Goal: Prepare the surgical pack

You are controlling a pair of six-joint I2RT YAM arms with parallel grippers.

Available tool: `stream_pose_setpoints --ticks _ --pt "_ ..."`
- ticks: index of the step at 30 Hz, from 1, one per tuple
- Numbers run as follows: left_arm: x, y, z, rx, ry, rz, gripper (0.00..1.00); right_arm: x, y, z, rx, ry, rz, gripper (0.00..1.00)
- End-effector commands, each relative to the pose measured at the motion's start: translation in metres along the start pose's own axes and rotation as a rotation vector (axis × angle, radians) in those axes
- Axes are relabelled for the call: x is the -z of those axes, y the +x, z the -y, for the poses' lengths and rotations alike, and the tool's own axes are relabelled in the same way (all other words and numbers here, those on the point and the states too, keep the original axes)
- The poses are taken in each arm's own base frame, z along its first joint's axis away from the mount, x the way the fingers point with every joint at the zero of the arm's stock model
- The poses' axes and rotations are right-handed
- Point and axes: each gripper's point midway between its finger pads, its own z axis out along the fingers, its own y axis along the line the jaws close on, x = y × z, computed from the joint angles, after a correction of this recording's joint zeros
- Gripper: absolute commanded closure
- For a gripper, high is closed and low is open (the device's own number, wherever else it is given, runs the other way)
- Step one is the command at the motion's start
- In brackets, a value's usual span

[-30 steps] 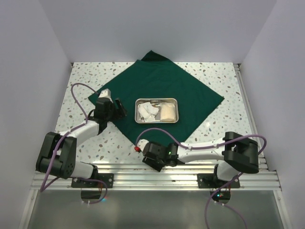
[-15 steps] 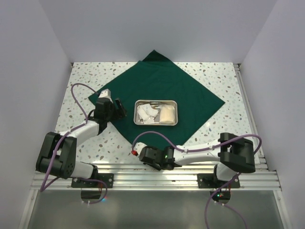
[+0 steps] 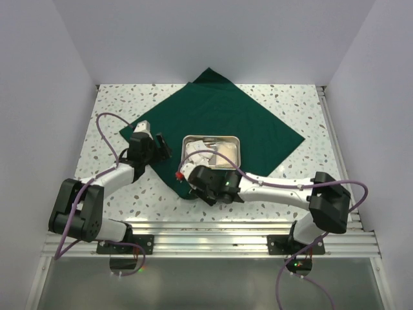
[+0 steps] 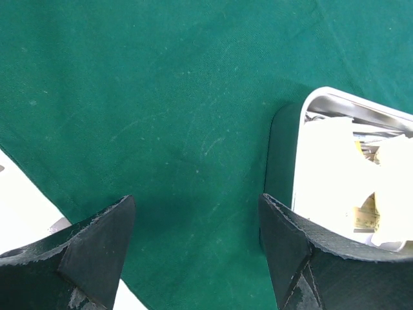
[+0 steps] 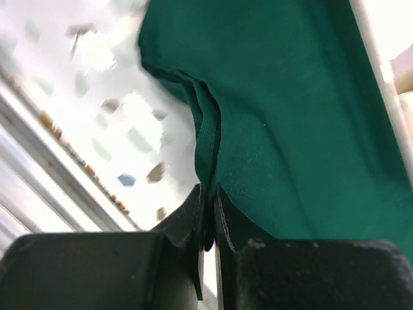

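Observation:
The dark green drape (image 3: 219,116) of the surgical pack lies as a diamond on the table. On it stands the steel tray (image 3: 239,150) with white gauze (image 3: 222,155) inside. My right gripper (image 3: 192,184) is shut on the drape's near corner, lifted and folded towards the tray. In the right wrist view the cloth (image 5: 290,116) is pinched as a fold between the right gripper's jaws (image 5: 210,194). My left gripper (image 3: 164,145) hovers open over the drape's left part, with bare cloth (image 4: 161,97) in the left gripper's gap (image 4: 197,200). The tray's rim (image 4: 335,100) and gauze (image 4: 329,168) lie to its right.
The speckled tabletop (image 3: 116,110) surrounds the drape, and white walls close it in on three sides. An aluminium rail (image 3: 213,226) runs along the near edge by the arm bases. The right arm's forearm (image 3: 277,190) stretches across the drape's near right side.
The right gripper has closed on the drape's near corner and carried it up and towards the tray, folding it over. The left arm has stayed still.

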Motion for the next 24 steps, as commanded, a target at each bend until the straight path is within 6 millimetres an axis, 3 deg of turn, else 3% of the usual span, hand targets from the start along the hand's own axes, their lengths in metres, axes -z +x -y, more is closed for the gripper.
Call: stream_pose_setpoints --ticks 1,7,10,11,12,18,24 --pt "-0.001 -0.011 0.009 -0.007 0.049 0.04 0.2 0.009 -0.034 0.027 -0.012 -0.031 0.049 0.93" --pt "0.006 -0.009 0.03 -0.06 0.177 0.048 0.2 0.009 -0.074 0.069 -0.037 -0.06 0.062 0.94" --pt "0.011 -0.012 0.043 -0.081 0.249 0.063 0.19 0.004 -0.089 0.091 -0.061 -0.079 0.058 0.94" --pt "0.012 -0.015 0.05 -0.089 0.285 0.081 0.19 -0.006 -0.087 0.094 -0.059 -0.082 0.027 0.94" --pt "0.015 -0.012 0.053 -0.097 0.314 0.08 0.19 -0.003 -0.101 0.107 -0.065 -0.065 0.046 0.94" --pt "0.026 -0.006 0.086 -0.128 0.528 0.066 0.19 -0.022 -0.099 0.132 -0.063 -0.07 -0.043 0.96" --pt "0.039 -0.003 0.107 -0.161 0.684 0.068 0.19 -0.015 -0.097 0.139 -0.066 -0.127 -0.002 0.96"
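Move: The right hand, holding the cloth's near corner pinched about 7 cm above the table, has the instrument tray's middle about 18 cm ahead, 3 cm to its right and 5 cm below. Inside, the gauze pads lie about 18 cm ahead and 1 cm left, the cotton pack 18 cm ahead and 10 cm right. From the empty, open left hand the tray lies roughly 19 cm right, 2 cm back and 4 cm lower. Forward and somewhat up in one quick sweep of about 16 cm, the right hand keeps its pinch and carries the cloth corner over the tray's near rim, rising some 5 cm, then slowing and starting to sink. Meanwhile the left hand, fingers still wide open, moves right towards the tray and rises, swinging clockwise about 25 degrees and tipping its fingers up. ##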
